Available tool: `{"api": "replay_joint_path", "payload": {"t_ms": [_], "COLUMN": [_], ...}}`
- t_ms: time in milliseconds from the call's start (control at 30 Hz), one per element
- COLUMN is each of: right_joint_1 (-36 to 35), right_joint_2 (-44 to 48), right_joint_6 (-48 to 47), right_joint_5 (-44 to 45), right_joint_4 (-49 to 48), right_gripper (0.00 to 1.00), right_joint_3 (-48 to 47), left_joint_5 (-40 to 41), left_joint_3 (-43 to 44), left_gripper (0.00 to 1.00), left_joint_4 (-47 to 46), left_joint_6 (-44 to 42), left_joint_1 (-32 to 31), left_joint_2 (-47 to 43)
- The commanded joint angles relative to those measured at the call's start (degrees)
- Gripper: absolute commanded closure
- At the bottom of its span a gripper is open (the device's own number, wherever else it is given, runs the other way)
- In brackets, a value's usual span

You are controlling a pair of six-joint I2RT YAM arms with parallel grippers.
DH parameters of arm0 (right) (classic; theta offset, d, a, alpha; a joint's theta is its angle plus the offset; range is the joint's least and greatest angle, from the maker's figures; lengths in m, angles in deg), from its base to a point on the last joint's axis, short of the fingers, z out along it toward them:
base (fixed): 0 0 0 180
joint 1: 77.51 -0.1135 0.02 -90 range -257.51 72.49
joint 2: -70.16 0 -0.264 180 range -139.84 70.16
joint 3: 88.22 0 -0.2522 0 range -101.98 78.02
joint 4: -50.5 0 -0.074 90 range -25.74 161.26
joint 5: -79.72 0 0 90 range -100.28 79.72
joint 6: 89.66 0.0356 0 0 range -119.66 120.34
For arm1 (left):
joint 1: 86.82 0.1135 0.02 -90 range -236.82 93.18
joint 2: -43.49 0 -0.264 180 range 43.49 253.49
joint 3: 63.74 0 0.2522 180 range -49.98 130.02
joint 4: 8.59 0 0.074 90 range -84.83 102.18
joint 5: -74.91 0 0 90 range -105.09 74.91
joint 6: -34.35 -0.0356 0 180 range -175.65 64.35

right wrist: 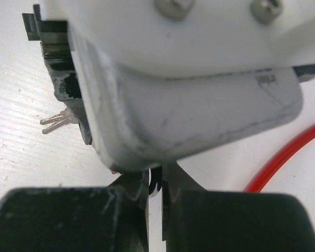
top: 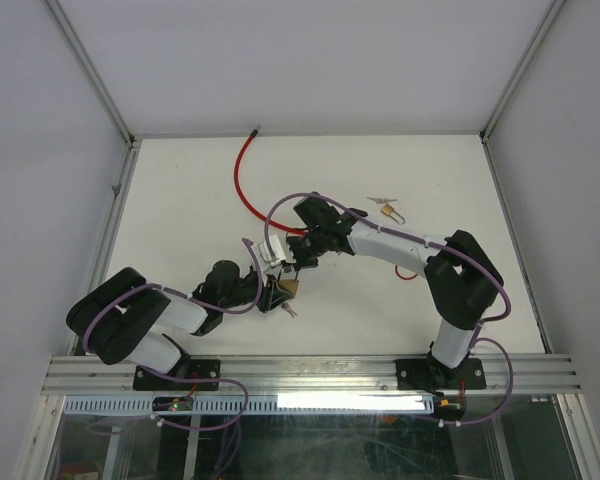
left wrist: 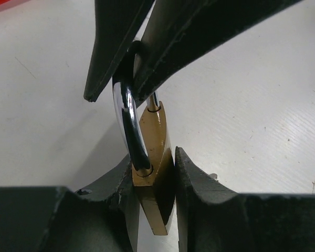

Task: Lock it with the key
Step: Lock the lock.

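A brass padlock (left wrist: 157, 152) hangs between both grippers just above the table. My left gripper (left wrist: 155, 210) is shut on its body, one pad on each flat side. The steel shackle (left wrist: 127, 115) rises from the body into my right gripper (right wrist: 156, 185), which is shut on its top. That gripper's black fingers (left wrist: 199, 37) come in from above in the left wrist view. From the top view, the padlock (top: 290, 285) sits between left gripper (top: 273, 294) and right gripper (top: 299, 263). A silver key (top: 289, 311) shows just below it; I cannot tell whether it is in the keyhole.
A red cable (top: 245, 180) curves from the back of the table toward the middle. A second small padlock with keys (top: 388, 209) lies at the back right. White walls stand on three sides. The left gripper's white housing (right wrist: 189, 79) fills most of the right wrist view.
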Motion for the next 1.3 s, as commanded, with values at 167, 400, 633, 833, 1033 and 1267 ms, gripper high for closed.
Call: {"api": "replay_joint_path", "payload": {"t_ms": [167,400,633,833,1033,1267], "right_joint_1": [-12.0,-15.0,-18.6,-7.5,10.7,11.8], "right_joint_2": [-11.0,-12.3,-13.4,-6.4,10.4,17.1], "right_joint_6": [0.5,8.2,5.2,13.5,16.2,11.6], "right_joint_5": [-3.7,2.9,-0.4,3.1,2.4,-7.5], "right_joint_4": [31.2,24.4,27.6,20.4,12.4,14.2], "right_gripper": [1.0,1.0,1.0,1.0,1.0,1.0], "right_joint_3": [14.9,14.4,14.3,12.5,12.0,13.5], "left_joint_5": [13.0,10.4,17.3,13.6,1.1,0.0], "left_joint_3": [-2.1,-3.1,-4.9,-7.0,-2.2,6.3], "left_gripper": [1.0,1.0,1.0,1.0,1.0,1.0], "left_joint_4": [-12.6,-23.7,-30.2,-35.4,-29.7,-10.4], "left_joint_6": [-9.0,-1.5,0.4,-1.1,-5.8,-17.0], "left_joint_1": [0.9,2.8,3.8,4.9,4.1,-0.1], "left_joint_2": [-5.7,-3.1,-0.5,2.3,3.9,0.1]}}
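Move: The left gripper already holds the padlock body by its lower end, body middle about 2 cm to its right, 1 cm ahead and 1 cm up. The right gripper already pinches the shackle; the body lies some 4 cm back, 2 cm left and 4 cm below it. The keys hang about 4 cm back and 3 cm right of the left hand, 2 cm below. The red cable passes roughly 10 cm straight ahead of the right hand, 9 cm below. Keep both grips and bear the shackle leftward against the padlock body, letting both hands drift left together about 2 to 3 cm. Then pull the right gripper sharply right about 12 cm, away from the left hand, turning it clockwise. Let the left gripper follow right some 4 cm, rising about 3 cm and tilting its fingers up. ##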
